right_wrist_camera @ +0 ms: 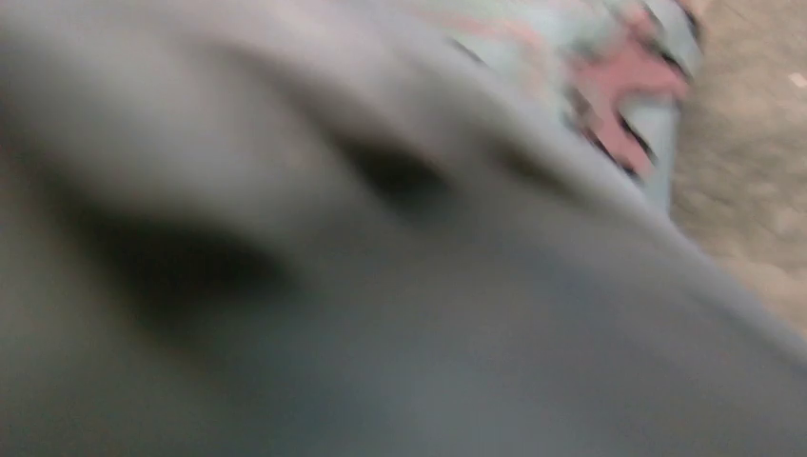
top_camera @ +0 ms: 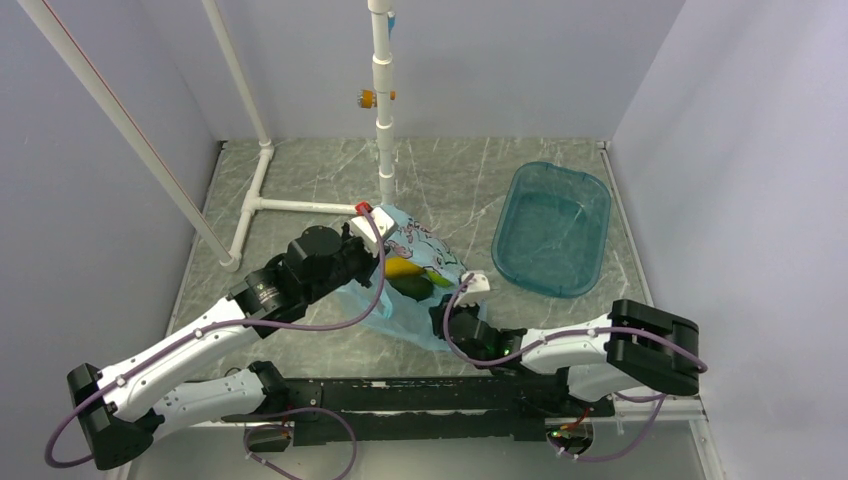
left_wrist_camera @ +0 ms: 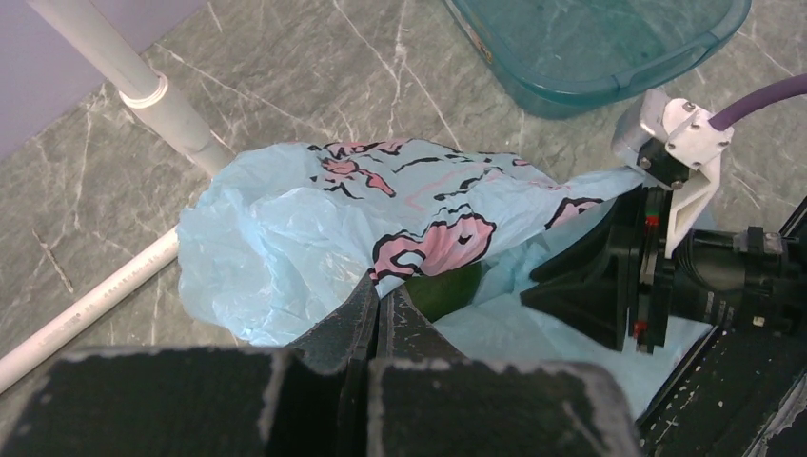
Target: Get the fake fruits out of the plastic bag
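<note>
The light blue plastic bag (top_camera: 425,262) with its pink and dark print lies crumpled at the table's middle. My left gripper (left_wrist_camera: 388,286) is shut on a fold of the bag's upper edge and holds it up. Through the mouth a dark green fruit (left_wrist_camera: 444,289) shows just beyond the left fingertips. From above, a yellow-orange fruit (top_camera: 402,266) lies beside the dark green one (top_camera: 414,286). My right gripper (top_camera: 447,316) pushes into the bag's mouth from the right, its fingertips in plain view. The right wrist view is a blur of bag film (right_wrist_camera: 628,76).
A rigid teal tub (top_camera: 552,228) stands at the back right, close past the bag. A white pipe frame (top_camera: 383,120) rises just behind the bag, with a bar (left_wrist_camera: 86,309) lying along the table to its left. Walls close in both sides.
</note>
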You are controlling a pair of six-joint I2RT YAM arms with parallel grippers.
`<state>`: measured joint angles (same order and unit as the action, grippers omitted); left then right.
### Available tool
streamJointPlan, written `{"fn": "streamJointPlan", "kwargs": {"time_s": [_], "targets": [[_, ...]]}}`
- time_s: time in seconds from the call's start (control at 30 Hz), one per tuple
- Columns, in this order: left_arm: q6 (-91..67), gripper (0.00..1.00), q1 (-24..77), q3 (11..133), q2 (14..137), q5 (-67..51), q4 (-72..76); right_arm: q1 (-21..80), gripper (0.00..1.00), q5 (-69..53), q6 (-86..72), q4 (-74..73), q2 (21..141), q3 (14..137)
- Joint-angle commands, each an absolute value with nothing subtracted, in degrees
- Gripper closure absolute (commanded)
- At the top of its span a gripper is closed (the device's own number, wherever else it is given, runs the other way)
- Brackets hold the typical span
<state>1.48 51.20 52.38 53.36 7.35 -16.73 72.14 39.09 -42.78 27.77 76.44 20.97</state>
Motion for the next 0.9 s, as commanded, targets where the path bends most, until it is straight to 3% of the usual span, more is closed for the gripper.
{"fn": "streamJointPlan", "kwargs": {"time_s": [0.0,0.13,0.33,0.57,0.7,0.87], "targets": [[2.0,1.0,51.5,52.8,53.2,6.9,-14.0,71.6,0.67,45.0,-52.8,30.7,77.0,13.5],[1.7,1.0,51.6,52.7,53.2,5.9,-13.7,71.9,0.65,44.1,-55.8,27.1,75.1,11.9],[1.2,1.0,51.7,53.1,54.5,4.6,-13.9,75.6,0.61,46.1,-48.9,18.2,69.3,20.1],[1.1,1.0,52.2,53.1,55.3,4.6,-13.8,76.7,0.52,45.5,-38.7,19.2,68.2,27.7],[1.2,1.0,52.6,53.0,55.8,4.6,-13.7,76.4,0.37,44.4,-32.9,21.2,71.2,30.8],[1.5,1.0,52.9,52.7,55.6,5.2,-13.7,73.0,0.27,41.6,-27.5,24.2,77.7,33.0]]}}
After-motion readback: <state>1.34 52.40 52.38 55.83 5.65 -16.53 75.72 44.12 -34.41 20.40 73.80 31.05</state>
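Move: From the right hand, caught at the bag's mouth, the dark green fruit lies inside about 7 cm ahead, 4 cm left and 4 cm lower. The yellow fruit is just beyond it, some 11 cm ahead and 6 cm left; the green apple sits 9 cm ahead and 2 cm right. From the left hand, the dark green fruit is about 2 cm ahead, 7 cm right and 22 cm below. Dip the right gripper down and right about 5 cm each way at the bag's mouth, then reverse and sweep it up some 11 cm and back left, ending left of and above its start while the fingers spread from a third to well open. Keep the left fingers shut on the bag's edge, easing that hand slightly right and down. ##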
